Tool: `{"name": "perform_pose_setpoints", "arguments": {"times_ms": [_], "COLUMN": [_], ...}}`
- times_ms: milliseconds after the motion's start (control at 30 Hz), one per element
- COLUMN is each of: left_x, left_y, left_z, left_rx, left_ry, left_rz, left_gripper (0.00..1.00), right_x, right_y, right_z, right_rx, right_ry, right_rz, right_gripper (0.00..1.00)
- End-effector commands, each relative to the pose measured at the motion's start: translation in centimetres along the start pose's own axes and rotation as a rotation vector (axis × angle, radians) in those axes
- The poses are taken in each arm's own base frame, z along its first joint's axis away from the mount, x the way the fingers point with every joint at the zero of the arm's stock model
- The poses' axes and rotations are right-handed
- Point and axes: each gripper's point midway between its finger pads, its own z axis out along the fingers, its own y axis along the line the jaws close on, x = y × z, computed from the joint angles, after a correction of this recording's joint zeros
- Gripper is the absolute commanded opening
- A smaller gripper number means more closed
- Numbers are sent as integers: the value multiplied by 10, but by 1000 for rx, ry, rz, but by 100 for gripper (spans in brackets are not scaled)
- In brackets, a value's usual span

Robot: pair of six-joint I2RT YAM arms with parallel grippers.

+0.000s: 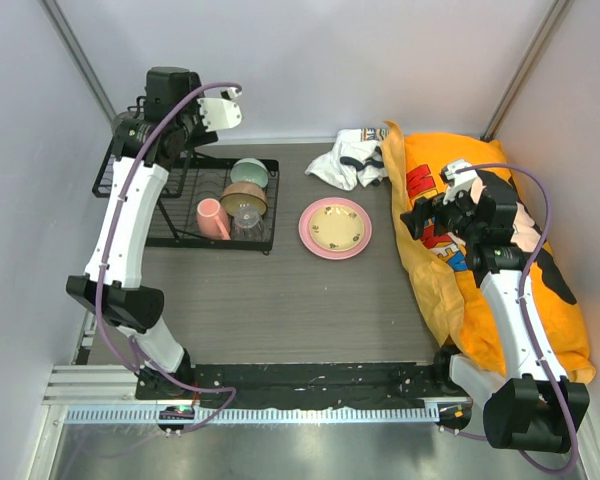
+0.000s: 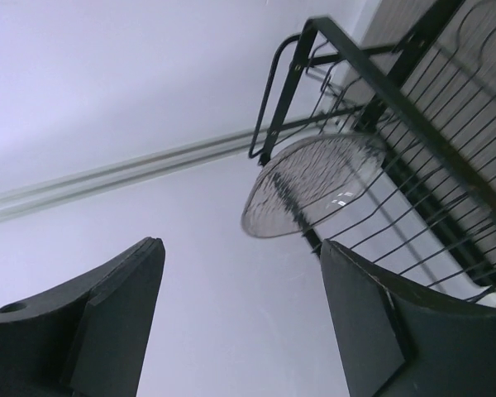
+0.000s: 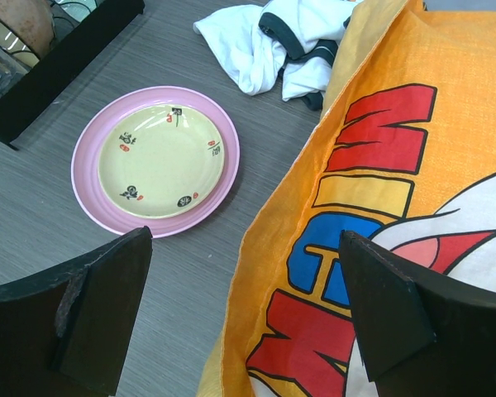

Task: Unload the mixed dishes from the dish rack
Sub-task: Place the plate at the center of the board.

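Observation:
The black wire dish rack (image 1: 208,243) stands at the back left. Its lower tray holds a mint-green bowl (image 1: 250,171), a brown bowl (image 1: 243,198), a pink mug (image 1: 212,218) and a clear glass cup (image 1: 248,223). On the table to the right of the rack lies the large pink plate (image 1: 307,228) (image 3: 89,194) with the tan shallow dish (image 1: 336,226) (image 3: 159,161) in it. My left gripper (image 1: 223,108) (image 2: 240,248) is raised behind the rack, open and empty, facing the wall. My right gripper (image 1: 421,216) (image 3: 246,240) hovers open and empty over the orange cloth's edge.
A big orange printed cloth (image 1: 500,270) (image 3: 397,165) covers the table's right side. A crumpled white garment (image 1: 350,158) (image 3: 273,45) lies behind the plate. A round clear dish sits on the rack's upper tray (image 2: 413,107). Grey walls close in the left, back and right.

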Motion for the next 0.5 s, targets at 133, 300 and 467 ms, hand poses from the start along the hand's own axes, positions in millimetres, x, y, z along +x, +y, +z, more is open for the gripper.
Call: {"name": "perform_pose_setpoints", "arguments": {"times_ms": [133, 300, 467], "left_x": [21, 26, 33], "left_y": [-1, -9, -15], "left_z": [23, 43, 62], "left_rx": [56, 104, 155], "left_ry": [163, 212, 277], "left_rz": [316, 428, 521], "left_gripper": [79, 78, 77], "right_x": [-20, -21, -20], "right_y": [-1, -1, -1], "right_z": [-4, -4, -4], "right_rx": [-1, 1, -1], "right_ry": [-54, -56, -54], "right_rz": [-35, -38, -40], "right_gripper": [100, 100, 100]}}
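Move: The left hand, empty, is high beside the rack; the clear plate standing in the upper tier lies about 10 cm ahead, 13 cm to its left and 20 cm below. Down in the lower tier, some 36 cm below the hand, the pink mug is 5 cm back and 6 cm right, the brown bowl level with the hand and 14 cm right, the green bowl 8 cm ahead and 14 cm right. From the right hand the clear plate is roughly 22 cm ahead, 75 cm left and 3 cm below. Down and forward, drifting a little left, the empty left hand travels about 7 cm in towards the clear plate in the upper tier, gathering pace after a slow start. On the way the wrist rolls some 25 degrees, its left side rising, and tips the fingers further down by around 10 degrees; they stay wide open and touch nothing yet. ##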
